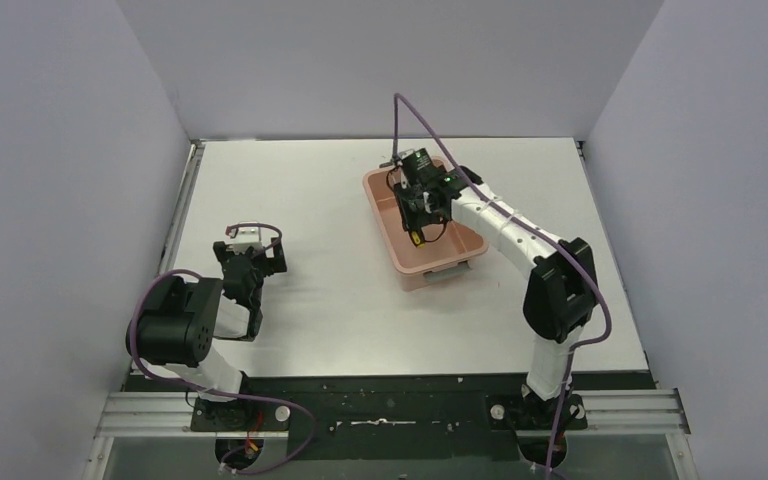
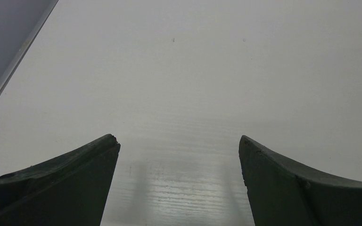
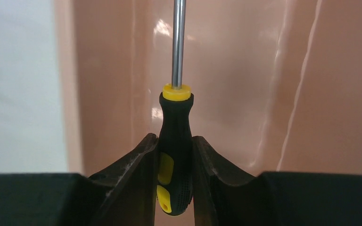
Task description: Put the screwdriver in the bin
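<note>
The screwdriver, black handle with yellow patches and a yellow collar, sits between the fingers of my right gripper. Both fingers lie against the handle's sides, and the bare steel shaft points away from the wrist. In the top view that gripper hangs inside the salmon-pink bin, and a bit of the screwdriver shows yellow below it. The bin's pink floor and wall fill the right wrist view. My left gripper is open over bare table, far left of the bin, with nothing between its fingers.
The bin stands at an angle near the table's middle back, with a grey handle on its near end. My left arm is folded near the left front. Grey walls close in the table on three sides.
</note>
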### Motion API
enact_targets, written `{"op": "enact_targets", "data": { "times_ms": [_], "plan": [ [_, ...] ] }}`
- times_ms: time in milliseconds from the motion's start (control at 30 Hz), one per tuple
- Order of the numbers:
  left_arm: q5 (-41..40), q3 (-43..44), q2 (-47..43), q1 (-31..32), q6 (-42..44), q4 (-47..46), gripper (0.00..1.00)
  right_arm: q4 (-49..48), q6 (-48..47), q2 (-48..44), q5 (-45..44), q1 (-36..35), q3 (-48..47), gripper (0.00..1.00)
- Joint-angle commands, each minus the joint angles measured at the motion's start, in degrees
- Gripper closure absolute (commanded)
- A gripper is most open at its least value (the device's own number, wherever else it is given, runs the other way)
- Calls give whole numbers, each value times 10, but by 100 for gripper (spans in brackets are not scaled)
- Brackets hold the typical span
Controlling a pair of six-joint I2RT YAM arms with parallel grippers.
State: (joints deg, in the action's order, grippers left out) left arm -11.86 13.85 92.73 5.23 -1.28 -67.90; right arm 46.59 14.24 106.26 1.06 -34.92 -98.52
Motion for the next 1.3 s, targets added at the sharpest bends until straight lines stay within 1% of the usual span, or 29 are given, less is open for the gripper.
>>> {"op": "enact_targets", "data": {
  "times_ms": [0, 133, 200, 367, 400, 433, 533, 633, 700, 767, 800, 833, 867, 967, 1067, 1167, 1267],
  "plan": [
    [7, 6, -5, -2, -1, -16, 3, -51, 29, 20, -34, 8, 72, 100],
    [7, 6, -5, -2, -1, -16, 3, -98, 41, 39, -43, 9, 132, 100],
    [7, 5, -5, -3, -1, -16, 3, -111, 45, 49, -54, 11, 148, 94],
    [7, 6, -5, -2, -1, -16, 3, -119, 57, 64, -65, 20, 162, 73],
    [7, 6, -5, -2, -1, -16, 3, -118, 58, 61, -68, 21, 161, 68],
    [7, 6, -5, -2, -1, -17, 3, -115, 57, 57, -69, 21, 156, 62],
    [7, 6, -5, -2, -1, -17, 3, -85, 47, 43, -75, 19, 126, 49],
    [7, 6, -5, -3, -1, -17, 3, -51, 32, 16, -86, 18, 86, 43],
    [7, 6, -5, -2, -1, -16, 3, -43, 20, -13, -87, 18, 67, 41],
    [7, 6, -5, -2, -1, -17, 3, -42, 8, -48, -87, 19, 52, 37],
    [7, 6, -5, -3, -1, -17, 3, -43, 0, -68, -88, 21, 46, 32],
    [7, 6, -5, -2, -1, -17, 3, -47, -5, -86, -89, 26, 43, 8],
    [6, 6, -5, -3, -1, -17, 3, -53, -8, -106, -88, 33, 44, 1],
    [7, 6, -5, -2, -1, -16, 3, -85, -14, -178, -75, 76, 73, 0],
    [6, 6, -5, -3, -1, -16, 3, -143, -25, -249, -73, 126, 138, 0],
    [6, 6, -5, -2, -1, -16, 3, -218, -40, -318, -81, 180, 238, 0],
    [7, 6, -5, -2, -1, -16, 3, -299, -58, -366, -100, 230, 353, 0]
  ]
}}
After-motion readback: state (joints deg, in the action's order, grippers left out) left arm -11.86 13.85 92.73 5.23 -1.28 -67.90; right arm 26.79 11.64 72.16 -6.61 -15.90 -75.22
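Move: The right hand already holds the screwdriver by its handle over the bin. The bin's middle lies about 4 cm ahead, 2 cm to the right and 11 cm below. Its near grey handle is some 10 cm back, 8 cm right and 7 cm down; its far grey handle is about 19 cm ahead, 6 cm left and 7 cm down. From the idle left hand, the bin's middle is roughly 44 cm right, 4 cm ahead, about level. Still gripping the screwdriver by its handle, the right hand lowers it about 14 cm into the bin, easing right and back while its fingers tip steeper down. Near the floor the fingers start to open and let go. The hand then climbs out, fingers going wide, some 27 cm up and swinging right away from the bin, wrist tilting back up and turning clockwise. ##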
